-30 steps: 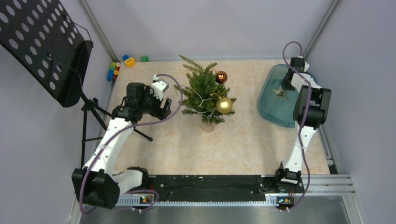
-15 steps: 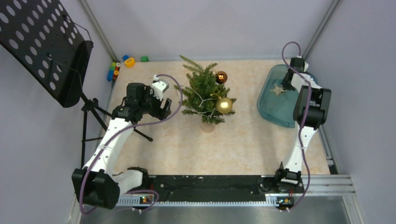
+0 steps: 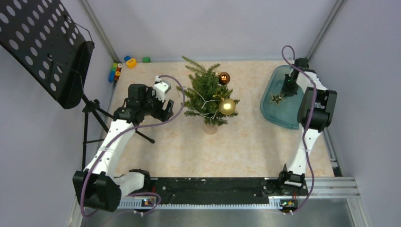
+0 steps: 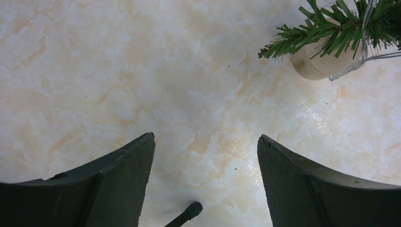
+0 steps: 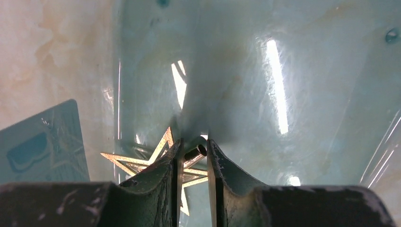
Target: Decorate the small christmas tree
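Note:
The small christmas tree (image 3: pixel 206 92) stands upright mid-table on its pale wooden base (image 3: pixel 210 128), carrying a gold ball (image 3: pixel 227 106), a dark red ball (image 3: pixel 224 78) and a thin white wire. Its lowest branches (image 4: pixel 331 28) and base (image 4: pixel 317 66) show at the top right of the left wrist view. My left gripper (image 3: pixel 165 106) (image 4: pixel 205 137) hovers open and empty left of the tree. My right gripper (image 3: pixel 287 87) (image 5: pixel 194 144) is inside the teal tray (image 3: pixel 279 116), its jaws opening around the small tube of a gold star (image 3: pixel 275 98) (image 5: pixel 137 158).
A black perforated music stand (image 3: pixel 47 47) rises at the left, and one tripod leg (image 3: pixel 142 135) reaches onto the table beneath my left arm, its tip (image 4: pixel 187 213) under the fingers. Small coloured blocks (image 3: pixel 124 64) lie at the back left corner. Walls close off the back and right.
The gold star has shifted toward the near left of the tray, and my right gripper has moved that way with it. The left arm and the tree are unchanged.

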{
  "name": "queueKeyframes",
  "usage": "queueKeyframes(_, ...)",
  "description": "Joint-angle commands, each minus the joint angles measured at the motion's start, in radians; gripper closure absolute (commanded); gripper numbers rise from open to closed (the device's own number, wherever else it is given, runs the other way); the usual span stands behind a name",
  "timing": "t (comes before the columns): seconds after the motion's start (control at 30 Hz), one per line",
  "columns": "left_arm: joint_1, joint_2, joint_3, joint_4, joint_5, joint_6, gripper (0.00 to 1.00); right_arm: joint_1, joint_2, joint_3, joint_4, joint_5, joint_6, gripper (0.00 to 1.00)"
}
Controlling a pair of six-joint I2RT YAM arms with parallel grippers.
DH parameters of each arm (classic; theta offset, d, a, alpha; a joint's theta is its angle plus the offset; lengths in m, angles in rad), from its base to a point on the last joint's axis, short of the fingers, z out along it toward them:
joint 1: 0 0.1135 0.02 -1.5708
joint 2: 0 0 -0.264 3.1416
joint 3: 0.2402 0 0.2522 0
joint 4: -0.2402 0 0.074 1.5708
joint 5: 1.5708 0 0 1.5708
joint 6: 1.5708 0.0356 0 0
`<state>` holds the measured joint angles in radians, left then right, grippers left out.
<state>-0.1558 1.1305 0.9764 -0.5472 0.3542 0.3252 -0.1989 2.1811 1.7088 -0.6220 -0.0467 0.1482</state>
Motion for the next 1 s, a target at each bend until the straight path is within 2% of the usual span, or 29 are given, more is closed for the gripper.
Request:
queueKeyframes(0.0,0.004,-0.025,0.042,0.012,0.026,0.012,0.16,-0.005,-0.081,-0.047,-0.062,-0.025,0.007,0.76)
queueKeyframes(0.1,0.004,-0.026,0.043,0.012,0.029,0.012,0.16,-0.005,-0.163,-0.089,-0.043,0.009,-0.007,0.76)
queueKeyframes(0.23,0.003,-0.024,0.042,0.013,0.032,0.013,0.16,-0.004,-0.236,-0.11,-0.027,0.074,-0.001,0.67)
queueKeyframes(0.33,0.002,-0.027,0.043,0.011,0.031,0.013,0.16,-0.001,-0.285,-0.173,0.054,0.059,0.027,0.65)
queueKeyframes(0.43,0.004,-0.031,0.042,0.005,0.023,0.015,0.16,0.004,-0.299,-0.215,0.119,-0.061,-0.072,0.59)
queueKeyframes(0.57,0.004,-0.033,0.041,0.004,0.023,0.018,0.16,-0.027,-0.301,-0.211,0.119,-0.229,-0.35,0.49)
queueKeyframes(0.7,0.004,-0.027,0.044,0.004,0.028,0.021,0.16,-0.057,-0.262,-0.171,0.089,-0.396,-0.315,0.44)
queueKeyframes(0.83,0.004,-0.032,0.042,-0.001,0.029,0.024,0.16,-0.022,-0.215,-0.202,0.076,-0.318,-0.355,0.37)
queueKeyframes(0.97,0.004,-0.029,0.041,-0.002,0.032,0.026,0.16,0.01,-0.212,-0.241,0.125,-0.192,-0.367,0.37)
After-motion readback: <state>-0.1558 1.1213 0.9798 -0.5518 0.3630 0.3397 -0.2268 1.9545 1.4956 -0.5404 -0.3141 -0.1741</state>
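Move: The star lies in the tray right at my right fingertips: its middle is about 4 cm to the left, 2 cm back and 1 cm below, with its short stem reaching to the tips. The tray's left rim runs some 12 cm left of my right hand and 2 cm back; the tree stands about 45 cm left and 19 cm back, its middle some 13 cm higher. From my idle left hand the star is roughly 65 cm right, 16 cm ahead and 17 cm lower. I keep my right hand low and draw it back about 3.5 cm, then lift it roughly 6 cm, so the tips come free of the star's stem. I spread the fingers from about a quarter to nearly two-thirds open while turning some 20 degrees counter-clockwise, tipping the fingers up a little and edging left over the star, and finally start sinking again. ##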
